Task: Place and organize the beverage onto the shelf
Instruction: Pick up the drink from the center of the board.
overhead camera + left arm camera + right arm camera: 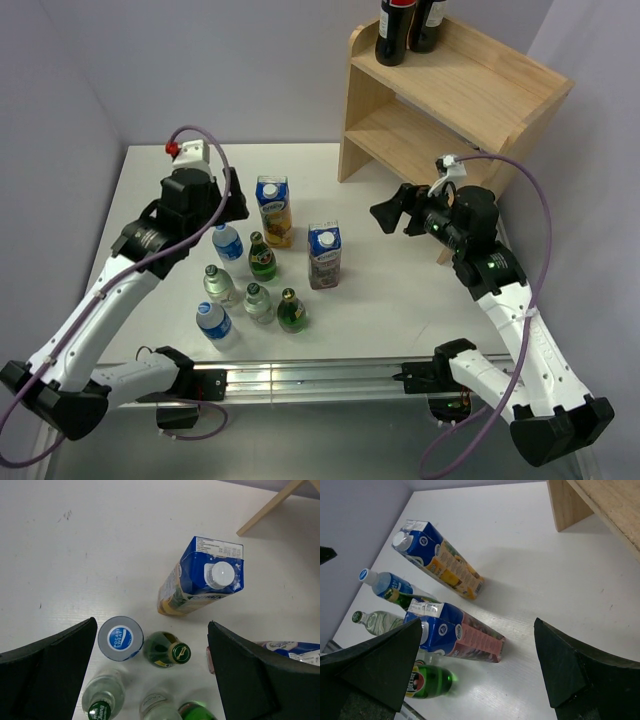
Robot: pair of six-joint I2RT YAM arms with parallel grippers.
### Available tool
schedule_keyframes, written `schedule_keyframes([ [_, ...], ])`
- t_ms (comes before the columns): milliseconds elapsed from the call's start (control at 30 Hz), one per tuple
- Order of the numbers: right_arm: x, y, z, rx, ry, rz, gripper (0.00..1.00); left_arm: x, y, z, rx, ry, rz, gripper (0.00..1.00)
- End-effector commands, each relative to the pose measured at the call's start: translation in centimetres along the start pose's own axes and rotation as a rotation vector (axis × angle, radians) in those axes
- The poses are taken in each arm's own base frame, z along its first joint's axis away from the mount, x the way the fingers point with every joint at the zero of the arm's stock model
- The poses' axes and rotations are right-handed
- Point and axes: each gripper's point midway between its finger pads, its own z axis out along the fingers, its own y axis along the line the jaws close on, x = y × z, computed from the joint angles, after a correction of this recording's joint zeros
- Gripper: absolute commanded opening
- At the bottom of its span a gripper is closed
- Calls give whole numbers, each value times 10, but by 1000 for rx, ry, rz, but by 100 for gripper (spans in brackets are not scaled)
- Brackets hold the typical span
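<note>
Two dark cola bottles (393,30) stand on top of the wooden shelf (470,95) at the back right. On the white table stand an orange juice carton (274,210) and a pink one (324,255), beside green bottles (262,257), clear bottles (217,284) and blue-capped water bottles (228,243). My left gripper (235,195) hovers open above this cluster. In the left wrist view a green bottle (167,650) and a blue cap (120,638) lie between the fingers. My right gripper (390,212) hangs open in front of the shelf, facing the pink carton (460,635).
A metal rail (310,378) runs along the near table edge between the arm bases. Purple cables loop over both arms. Grey walls close the left and back. Bare tabletop (400,290) lies between the cartons and the shelf foot (567,507).
</note>
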Motion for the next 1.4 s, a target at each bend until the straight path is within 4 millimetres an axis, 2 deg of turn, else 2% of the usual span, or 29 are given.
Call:
schedule_keyframes([
  [0, -1, 8, -9, -21, 1, 7, 99, -7, -16, 4, -6, 32, 7, 99],
  [33, -2, 9, -9, -18, 4, 8, 99, -14, -21, 4, -11, 25, 13, 100],
  [67, 0, 7, -10, -3, 13, 11, 99, -13, -28, 5, -9, 33, 31, 99],
  [100, 0, 6, -10, 2, 16, 11, 99, -8, -33, 15, -21, 54, 50, 99],
  [233, 1, 3, -12, 38, 13, 5, 100, -14, -58, 32, 23, 55, 67, 99],
  [300, 0, -5, -14, 90, 4, 18, 100, -6, -65, 47, 16, 86, 83, 100],
  [333, 0, -6, -15, 97, 6, 17, 100, -10, -69, 51, 22, 81, 86, 99],
  [467, 4, -4, -17, 82, 21, 5, 100, -9, -83, 76, 21, 92, 100, 100],
  [567, 9, -2, -16, 62, 33, -2, 100, -12, -91, 85, 27, 91, 104, 99],
  [633, 10, -2, -16, 59, 39, -7, 100, -4, -95, 95, 25, 121, 120, 99],
  [800, 12, 2, -13, 36, 47, -8, 100, 24, -91, 119, -22, 190, 163, 99],
  [1067, 14, 7, -10, 5, 55, -7, 100, 59, -90, 138, -27, 266, 190, 99],
  [1367, 17, 10, -10, -15, 64, -12, 100, 64, -89, 144, -35, 275, 183, 72],
])
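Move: The juice carton I'm after, the orange-label one, stands about 10 cm ahead of my left hand and 10 cm to its right, its middle some 16 cm lower. Nearer in are the blue-capped water bottle, about 5 cm ahead and 1 cm left, and a green bottle, 2 cm ahead and 6 cm right. The second carton is level and some 21 cm right. From my right hand the juice carton lies about 13 cm ahead and 22 cm left. With fingers wide, my left hand sweeps right and forward, about 10 cm each way, then sinks some 9 cm and tips down about 15 degrees until the fingers straddle the juice carton's top. There I stop and close them partway, beginning to pinch its sides. My empty right hand eases back and down about 2 cm each. ##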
